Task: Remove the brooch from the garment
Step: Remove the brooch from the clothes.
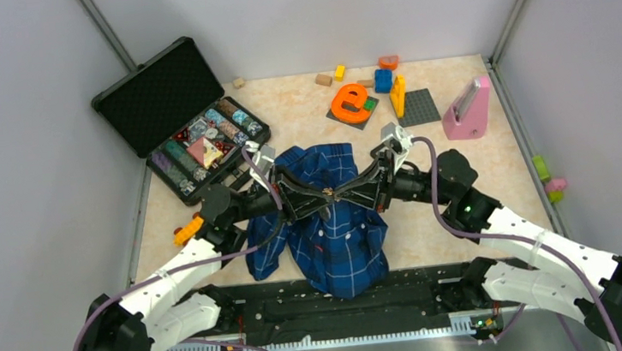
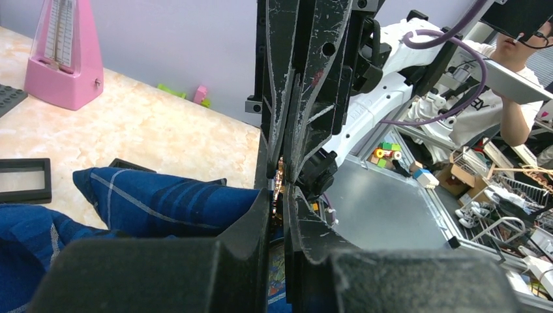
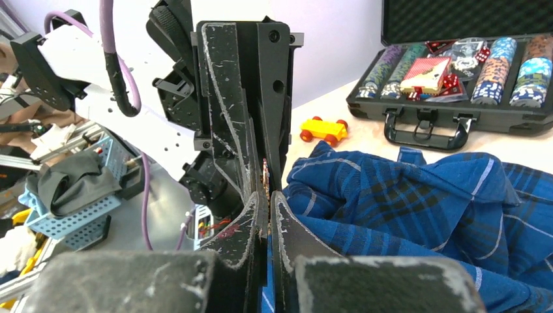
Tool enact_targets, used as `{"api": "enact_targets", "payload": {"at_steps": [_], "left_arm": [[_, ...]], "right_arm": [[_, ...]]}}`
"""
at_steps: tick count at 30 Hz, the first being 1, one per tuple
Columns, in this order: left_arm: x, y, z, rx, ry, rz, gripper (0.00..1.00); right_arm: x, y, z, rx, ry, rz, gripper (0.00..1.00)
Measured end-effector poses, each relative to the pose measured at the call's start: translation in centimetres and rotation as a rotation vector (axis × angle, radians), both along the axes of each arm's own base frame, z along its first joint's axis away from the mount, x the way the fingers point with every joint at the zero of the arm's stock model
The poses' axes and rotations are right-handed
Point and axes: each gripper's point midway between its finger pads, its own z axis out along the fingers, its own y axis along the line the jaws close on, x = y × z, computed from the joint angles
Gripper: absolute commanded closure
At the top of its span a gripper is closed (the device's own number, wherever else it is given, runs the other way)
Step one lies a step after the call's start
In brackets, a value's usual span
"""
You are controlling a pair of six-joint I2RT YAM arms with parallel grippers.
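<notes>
The garment (image 1: pixel 340 241), a dark blue plaid shirt, lies bunched in the middle of the table, between the two arms. Both grippers meet tip to tip above it. The brooch (image 1: pixel 327 193) shows only as a small glint between them. In the left wrist view the brooch (image 2: pixel 280 179) stands edge-on, and my left gripper (image 2: pixel 279 195) is shut on it above the cloth (image 2: pixel 163 202). My right gripper (image 3: pixel 267 195) is shut, its tips against the left gripper's tips beside the brooch (image 3: pixel 265 171). Whether the right gripper pinches anything I cannot tell. Plaid cloth (image 3: pixel 404 189) lies well below it.
An open black case of poker chips (image 1: pixel 190 118) stands at the back left. A pink metronome (image 1: pixel 466 109), an orange letter (image 1: pixel 350 101), coloured blocks and a grey baseplate (image 1: pixel 418 107) are at the back. A yellow toy car (image 1: pixel 188 230) sits by the left arm. A black square frame (image 2: pixel 26 179) lies near the shirt.
</notes>
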Motion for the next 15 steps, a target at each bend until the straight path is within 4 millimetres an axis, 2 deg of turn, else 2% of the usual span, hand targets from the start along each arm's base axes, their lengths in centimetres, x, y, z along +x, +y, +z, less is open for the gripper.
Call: {"api": "enact_targets", "payload": {"at_steps": [2, 5, 7, 11, 13, 15], "left_arm": [[0.0, 0.1, -0.1, 0.0, -0.001, 0.002, 0.72], [0.0, 0.2, -0.3, 0.016, -0.009, 0.013, 0.61], [0.2, 0.4, -0.7, 0.039, -0.028, 0.04, 0.57], [0.8, 1.1, -1.6, 0.095, -0.064, 0.11, 0.49], [1.0, 1.3, -1.9, 0.114, -0.079, 0.134, 0.49], [1.2, 1.5, -2.2, 0.129, -0.092, 0.151, 0.52]], "right_arm": [[-0.1, 0.0, -0.1, 0.0, 0.01, 0.002, 1.0], [0.1, -0.1, -0.7, -0.027, 0.051, -0.01, 1.0], [0.5, -0.2, -1.2, -0.072, 0.103, -0.033, 1.0], [0.9, -0.2, -0.7, -0.106, 0.172, -0.058, 1.0], [0.8, -0.3, -0.6, -0.113, 0.198, -0.064, 1.0], [0.8, -0.3, -1.0, -0.123, 0.229, -0.068, 1.0]]}}
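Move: The brooch is already off the cloth, pinched between the two sets of fingertips: about 2 cm to the right of the left hand's point and 1 cm left of the right hand's, at hand height. From the left hand, the plaid garment spreads below, its middle roughly 4 cm ahead, 2 cm left and 20 cm down. The case handle is some 25 cm ahead and 23 cm left, and the yellow car about 10 cm ahead and 34 cm left, both some 23 cm below. Contact ends on the left side: the left fingers spread to about half open, let go of the brooch and draw away from it, down about 2 cm, left some 1.5 cm and slightly forward, turning a little counter-clockwise. The right hand keeps its shut pinch on the brooch, settling about 1 cm down and nearly 1 cm forward while its wrist rolls some 15 degrees about the line of the fingers. ##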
